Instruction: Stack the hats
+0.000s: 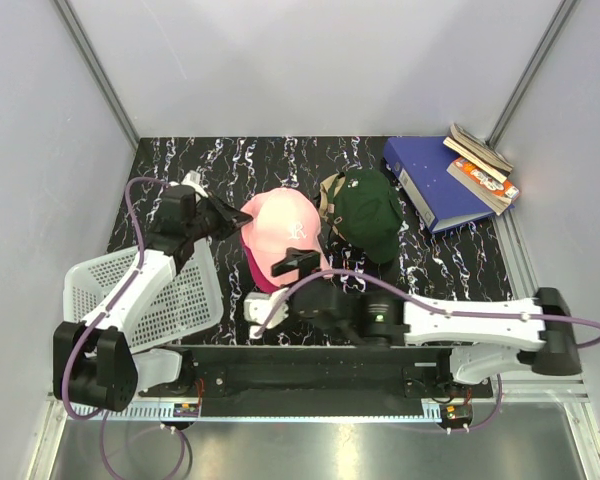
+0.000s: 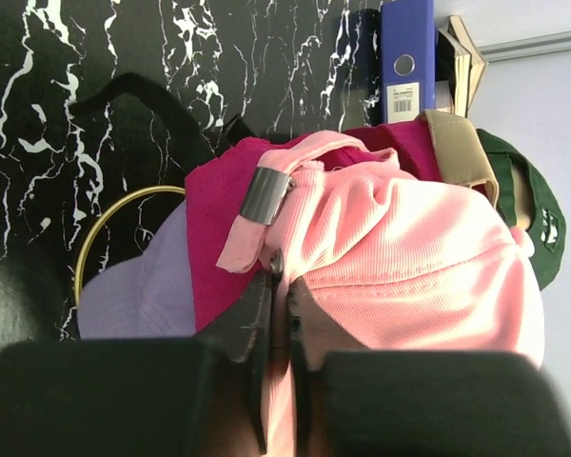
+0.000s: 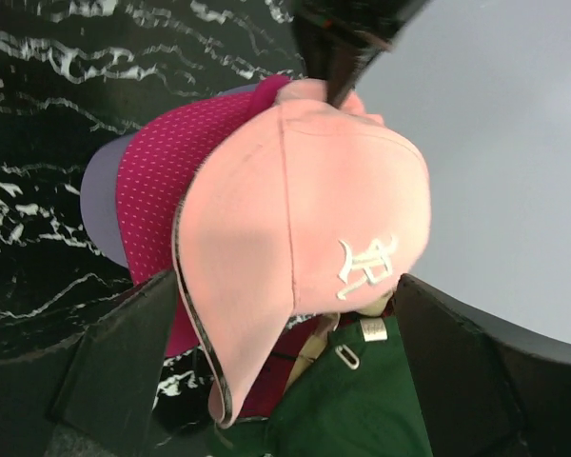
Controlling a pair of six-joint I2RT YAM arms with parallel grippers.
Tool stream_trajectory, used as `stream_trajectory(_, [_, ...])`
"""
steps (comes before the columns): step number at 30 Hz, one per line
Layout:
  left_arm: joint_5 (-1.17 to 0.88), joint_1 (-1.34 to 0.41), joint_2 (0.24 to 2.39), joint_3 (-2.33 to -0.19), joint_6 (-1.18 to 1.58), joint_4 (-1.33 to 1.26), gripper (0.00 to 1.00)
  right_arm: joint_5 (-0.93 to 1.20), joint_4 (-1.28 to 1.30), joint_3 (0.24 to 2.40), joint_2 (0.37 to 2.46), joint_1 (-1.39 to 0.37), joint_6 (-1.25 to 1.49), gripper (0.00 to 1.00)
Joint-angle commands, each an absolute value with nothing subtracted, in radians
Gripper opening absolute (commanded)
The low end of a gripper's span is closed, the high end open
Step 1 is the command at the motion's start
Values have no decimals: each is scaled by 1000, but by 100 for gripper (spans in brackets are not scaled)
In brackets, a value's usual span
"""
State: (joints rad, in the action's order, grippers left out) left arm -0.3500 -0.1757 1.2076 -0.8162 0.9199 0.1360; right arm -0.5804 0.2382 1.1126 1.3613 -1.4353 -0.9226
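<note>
A light pink hat (image 1: 280,232) with a white emblem lies on top of a magenta hat (image 2: 214,205) and a lavender hat (image 2: 138,297). My left gripper (image 2: 278,303) is shut on the pink hat's rear edge beside its strap buckle. A dark green hat (image 1: 372,212) sits just right of the pile, over a tan hat (image 2: 462,152). My right gripper (image 3: 290,354) stands open at the near side. The pink hat's (image 3: 305,200) brim hangs between its wide fingers (image 3: 114,357) without touching them, and the green hat (image 3: 362,405) lies below.
A white mesh basket (image 1: 110,285) sits at the near left under the left arm. A blue binder (image 1: 435,185) and a few books (image 1: 483,165) lie at the far right. A gold wire ring (image 2: 105,228) rests on the marbled black table (image 1: 230,160) beside the lavender hat.
</note>
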Motion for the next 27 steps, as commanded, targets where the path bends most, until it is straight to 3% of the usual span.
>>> stream_trajectory(1, [-258,-176,1221,-853,842,274,22,-535,215,1095,1188,-1434,-688,100])
stream_trajectory(2, [-243,-173,1212,-860,841,288,30,-555,215,1094,1172,-1428,-660,100])
stream_trajectory(3, [-235,-172,1203,-876,841,310,48,-561,219,1097,1161,-1419,-629,100])
stream_trajectory(6, [-207,-164,1164,-908,835,348,64,-558,247,1121,1134,-1355,-508,100])
stream_trajectory(12, [-183,-138,1092,-963,796,425,87,-517,270,1175,1082,-1153,-266,100])
stream_trajectory(13, [-166,-126,1059,-983,782,434,95,-502,281,1178,1059,-1110,-232,100])
stream_trajectory(16, [-75,-103,987,-1014,726,472,99,-457,308,1204,1008,-912,-97,100])
stream_trajectory(21, [32,-66,911,-1065,612,497,99,-175,397,1270,1006,-516,113,100])
stream_trajectory(22, [31,-49,904,-1065,595,497,99,-122,402,1263,1011,-361,145,100])
stream_trajectory(27, [41,-44,877,-1057,546,500,99,184,358,1153,1008,39,352,100])
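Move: The left hand still pinches the back edge of the pink hat, whose middle lies about 11 cm to its right and 6 cm back, at nearly its height. The empty basket is roughly 25 cm left and 16 back, 14 lower. From the open right hand the pink hat is some 8 cm ahead, 2 right and 7 below; the green hat 15 ahead, 20 right; the blue binder about 25 ahead, 42 right, well below. Leftward and up, each by some 11 cm, the left hand leaves the pink hat: its fingers open wide and let go of the back edge during a slight dip before the rise. The right hand, already open, lifts about 6 cm, then sweeps fast to the right and forward towards the blue binder, some 30 cm across, turning strongly clockwise and rising further. ##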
